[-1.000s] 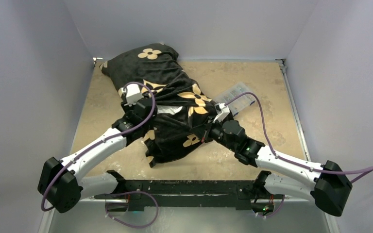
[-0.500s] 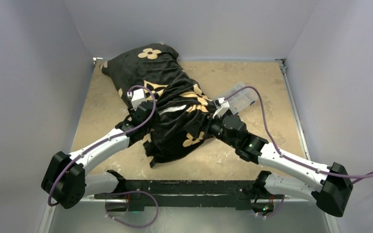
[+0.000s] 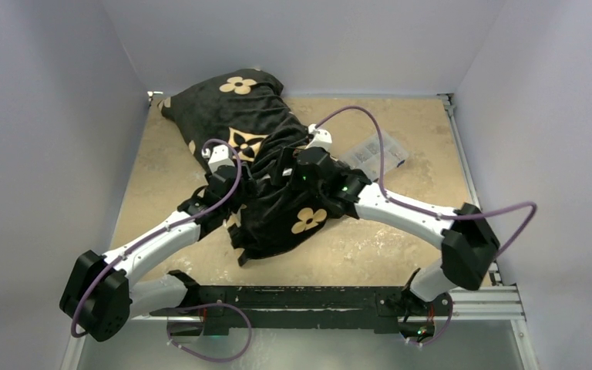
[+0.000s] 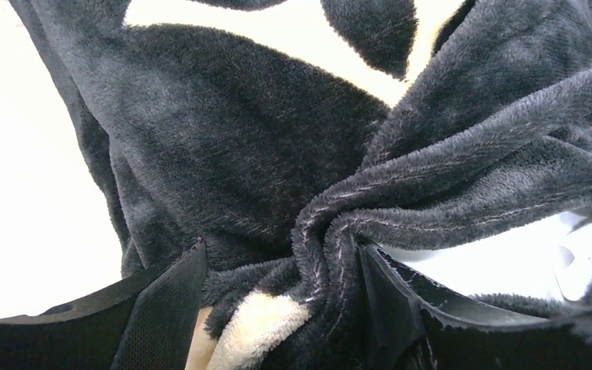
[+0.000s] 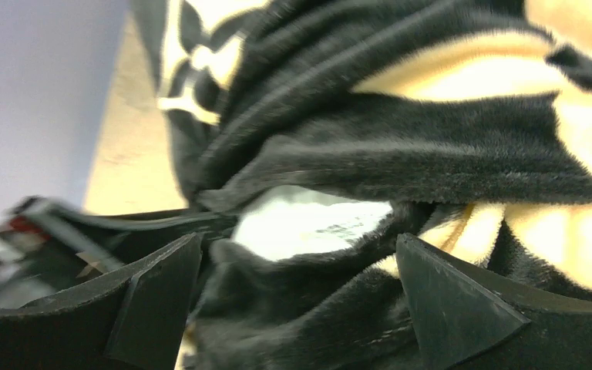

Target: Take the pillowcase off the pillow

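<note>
The black plush pillowcase (image 3: 239, 116) with tan flowers lies from the far left corner toward the table's middle, bunched and twisted at its near end. My left gripper (image 3: 245, 181) sits at that bunch. In the left wrist view it (image 4: 281, 250) is open around a twisted fold of pillowcase (image 4: 239, 154). My right gripper (image 3: 281, 168) reaches over the cover from the right. In the right wrist view it (image 5: 299, 240) stands wide open over loose pillowcase (image 5: 432, 146) folds. A white patch of the pillow (image 5: 308, 220) shows through a gap there. The cover hides the pillow in the top view.
A clear plastic box (image 3: 374, 154) lies on the tan table (image 3: 401, 231) just right of the right arm's wrist. Pale walls close the table in on the left, back and right. The arms' base rail (image 3: 293, 297) runs along the near edge.
My right gripper has opened, let go of the pillowcase and swung left and farther out over the cover. The left gripper is open and has shifted slightly.
</note>
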Motion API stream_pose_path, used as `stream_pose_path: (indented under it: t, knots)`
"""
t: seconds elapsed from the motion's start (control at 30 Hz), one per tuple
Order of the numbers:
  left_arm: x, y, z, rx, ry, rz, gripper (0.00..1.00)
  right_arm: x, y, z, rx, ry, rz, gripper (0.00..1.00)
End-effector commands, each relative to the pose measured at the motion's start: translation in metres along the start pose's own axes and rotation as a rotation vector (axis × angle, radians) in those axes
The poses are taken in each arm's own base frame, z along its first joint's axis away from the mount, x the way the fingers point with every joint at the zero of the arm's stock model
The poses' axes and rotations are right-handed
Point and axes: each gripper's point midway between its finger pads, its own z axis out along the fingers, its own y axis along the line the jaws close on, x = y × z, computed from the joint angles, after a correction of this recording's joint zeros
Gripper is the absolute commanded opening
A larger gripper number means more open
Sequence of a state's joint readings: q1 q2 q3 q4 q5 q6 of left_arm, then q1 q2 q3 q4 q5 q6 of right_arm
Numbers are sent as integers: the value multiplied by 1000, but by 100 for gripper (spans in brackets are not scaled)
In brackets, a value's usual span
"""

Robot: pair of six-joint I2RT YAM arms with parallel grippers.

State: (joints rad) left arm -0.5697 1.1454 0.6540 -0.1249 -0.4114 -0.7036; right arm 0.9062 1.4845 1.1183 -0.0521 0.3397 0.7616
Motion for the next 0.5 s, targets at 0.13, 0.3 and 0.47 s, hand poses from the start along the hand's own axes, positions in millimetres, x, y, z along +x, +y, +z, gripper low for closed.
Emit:
stream_pose_path:
  t: [0.13,0.3,0.47]
  knots:
    - [9,-12,-9,95,30,-10,67,24,-38,25,214,26,23,99]
    - [9,-11,-9,92,22,-15,67,44,-57,19,244,70,31,90]
    - [9,-13,-8,93,23,-23,68,74,-85,7,298,126,60,59]
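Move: The near lip of the pillowcase's mouth is about 8 cm below the right hand, about 1 cm ahead and 2 cm to its right. The white inner pillow shows 2 cm ahead, 3 cm left and 9 cm below; the round flower print is some 12 cm back, 6 cm right and 16 cm down. For the left hand, which has bunched case cloth between its fingers, the lip is about 8 cm right, 1 cm ahead and 2 cm up. The right hand sinks about 7 cm onto the pillowcase's near lip, tilting slightly, its wide-open fingers starting to close. ##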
